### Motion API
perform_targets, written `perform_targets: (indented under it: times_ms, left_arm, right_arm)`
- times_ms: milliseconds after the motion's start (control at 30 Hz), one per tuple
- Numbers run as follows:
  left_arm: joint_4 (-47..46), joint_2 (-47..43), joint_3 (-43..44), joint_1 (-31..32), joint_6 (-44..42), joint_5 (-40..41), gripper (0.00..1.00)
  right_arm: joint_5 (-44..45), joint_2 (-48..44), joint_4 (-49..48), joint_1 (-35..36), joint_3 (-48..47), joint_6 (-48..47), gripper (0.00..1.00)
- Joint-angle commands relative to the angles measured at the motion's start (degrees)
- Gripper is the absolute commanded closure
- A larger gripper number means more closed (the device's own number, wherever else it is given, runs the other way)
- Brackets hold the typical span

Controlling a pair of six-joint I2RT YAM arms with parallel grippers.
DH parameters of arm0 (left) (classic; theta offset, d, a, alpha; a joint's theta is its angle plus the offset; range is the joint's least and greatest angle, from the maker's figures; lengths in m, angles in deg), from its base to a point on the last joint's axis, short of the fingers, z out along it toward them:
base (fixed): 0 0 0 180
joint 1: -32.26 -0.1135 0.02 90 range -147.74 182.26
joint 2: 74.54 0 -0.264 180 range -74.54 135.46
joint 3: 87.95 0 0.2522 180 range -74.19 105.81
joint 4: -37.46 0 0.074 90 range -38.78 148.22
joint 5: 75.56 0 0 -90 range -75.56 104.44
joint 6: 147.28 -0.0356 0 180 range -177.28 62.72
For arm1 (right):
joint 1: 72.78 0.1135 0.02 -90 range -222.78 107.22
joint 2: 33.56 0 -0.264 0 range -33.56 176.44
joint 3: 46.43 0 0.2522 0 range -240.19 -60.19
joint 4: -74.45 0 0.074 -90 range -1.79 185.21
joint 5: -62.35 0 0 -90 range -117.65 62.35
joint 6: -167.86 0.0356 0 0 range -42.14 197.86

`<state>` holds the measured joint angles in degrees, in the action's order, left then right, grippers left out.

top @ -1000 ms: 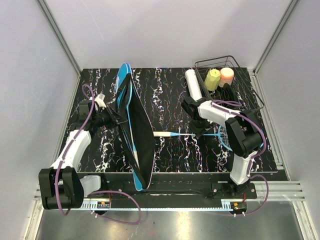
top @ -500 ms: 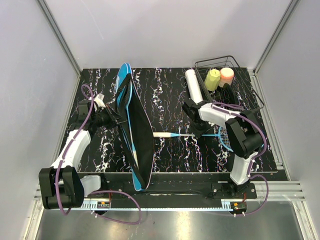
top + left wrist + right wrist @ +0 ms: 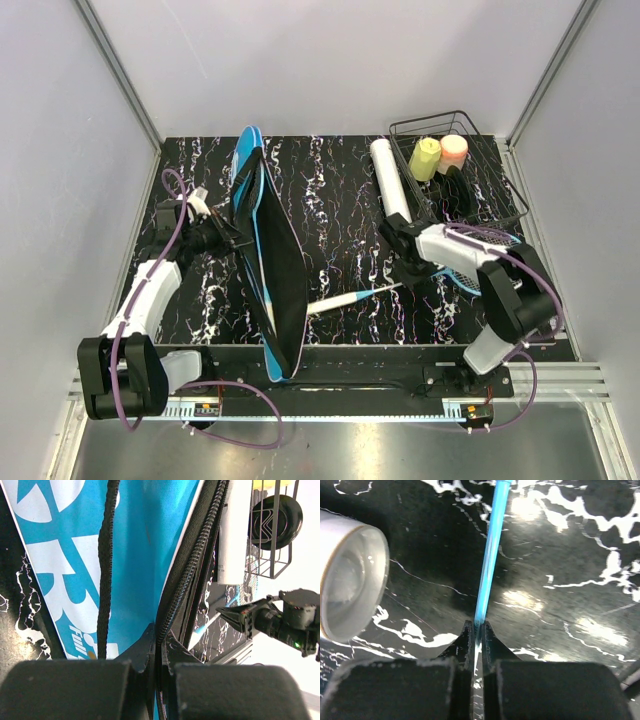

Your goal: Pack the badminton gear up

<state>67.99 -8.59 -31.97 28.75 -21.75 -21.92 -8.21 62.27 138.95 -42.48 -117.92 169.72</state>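
The blue racket cover (image 3: 262, 262) lies lengthwise on the left half of the table, its black opening gaping towards the right. My left gripper (image 3: 226, 236) is shut on the cover's zipper edge (image 3: 161, 630). One blue-framed racket lies slanted, with its white handle (image 3: 335, 302) near the cover and its head (image 3: 470, 277) under my right arm. My right gripper (image 3: 405, 264) is shut on the thin blue shaft (image 3: 490, 555). The long white tube (image 3: 390, 180) lies behind it, and its open end (image 3: 350, 580) shows in the right wrist view.
A black wire basket (image 3: 480, 205) stands at the back right with a yellow bottle (image 3: 425, 158) and a pink bottle (image 3: 454, 150) in it. The tube rests against the basket's left side. Grey walls close in the table on three sides.
My right gripper has closed on the racket shaft. The racket has turned: its handle swung towards the near edge and its head shifted back and right. The left arm has not moved.
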Motion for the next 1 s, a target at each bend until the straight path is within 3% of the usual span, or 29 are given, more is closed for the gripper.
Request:
perform_targets:
  times_ms: [0,267,500,700,733,967]
  left_arm:
    - [-2.54,-2.41,1.73,-0.8,-0.55,0.85,1.0]
    - [-2.01,-3.29,1.64,-0.97,-0.99,1.99,1.0]
    - [-1.57,-4.16,1.64,-1.06,-1.34,3.31,1.0]
    - [-1.13,-4.87,1.55,-1.06,-1.69,4.89,1.0]
    - [-1.13,-5.04,1.47,-1.06,-1.69,4.98,1.0]
    - [-1.13,-4.87,1.64,-1.06,-1.69,5.33,1.0]
  right_arm:
    - [4.9,-11.51,0.5,-0.07,2.27,1.39,1.0]
    - [7.89,-31.04,5.68,-0.07,9.74,4.12,1.0]
    - [13.07,-55.0,8.32,-0.07,13.79,0.18,1.0]
    - [15.8,-67.07,7.89,-0.07,11.86,-11.33,1.0]
    - [15.54,-67.61,6.49,-0.07,10.81,-17.78,1.0]
    - [12.55,-62.54,-6.25,-0.07,3.34,-42.88,1.0]
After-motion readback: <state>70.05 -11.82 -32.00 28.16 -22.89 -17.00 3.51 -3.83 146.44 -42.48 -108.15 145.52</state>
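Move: The right hand, close above the table top, already grips the racket's shaft, with the racket head some 18 cm to its right and 4 cm ahead. The bag for it stands on edge, its middle about 36 cm to the left, 6 cm ahead and 6 cm higher. The white tube's middle lies roughly 21 cm ahead and 5 cm left, the wire basket's 26 cm ahead and 12 cm right. From the left hand, the bag's middle is some 7 cm right, level fore and aft, 8 cm below. Keeping its pinch on the shaft, the right hand hoists the racket about 19 cm up off the table while drawing it right and back, away from the bag, and swings its fingers from pointing down to well forward, some 40 degrees, with a counter-clockwise turn joining in towards the end as the rightward and backward travel stops. The left hand keeps hold of the bag's edge and only eases a centimetre or two to the left. ##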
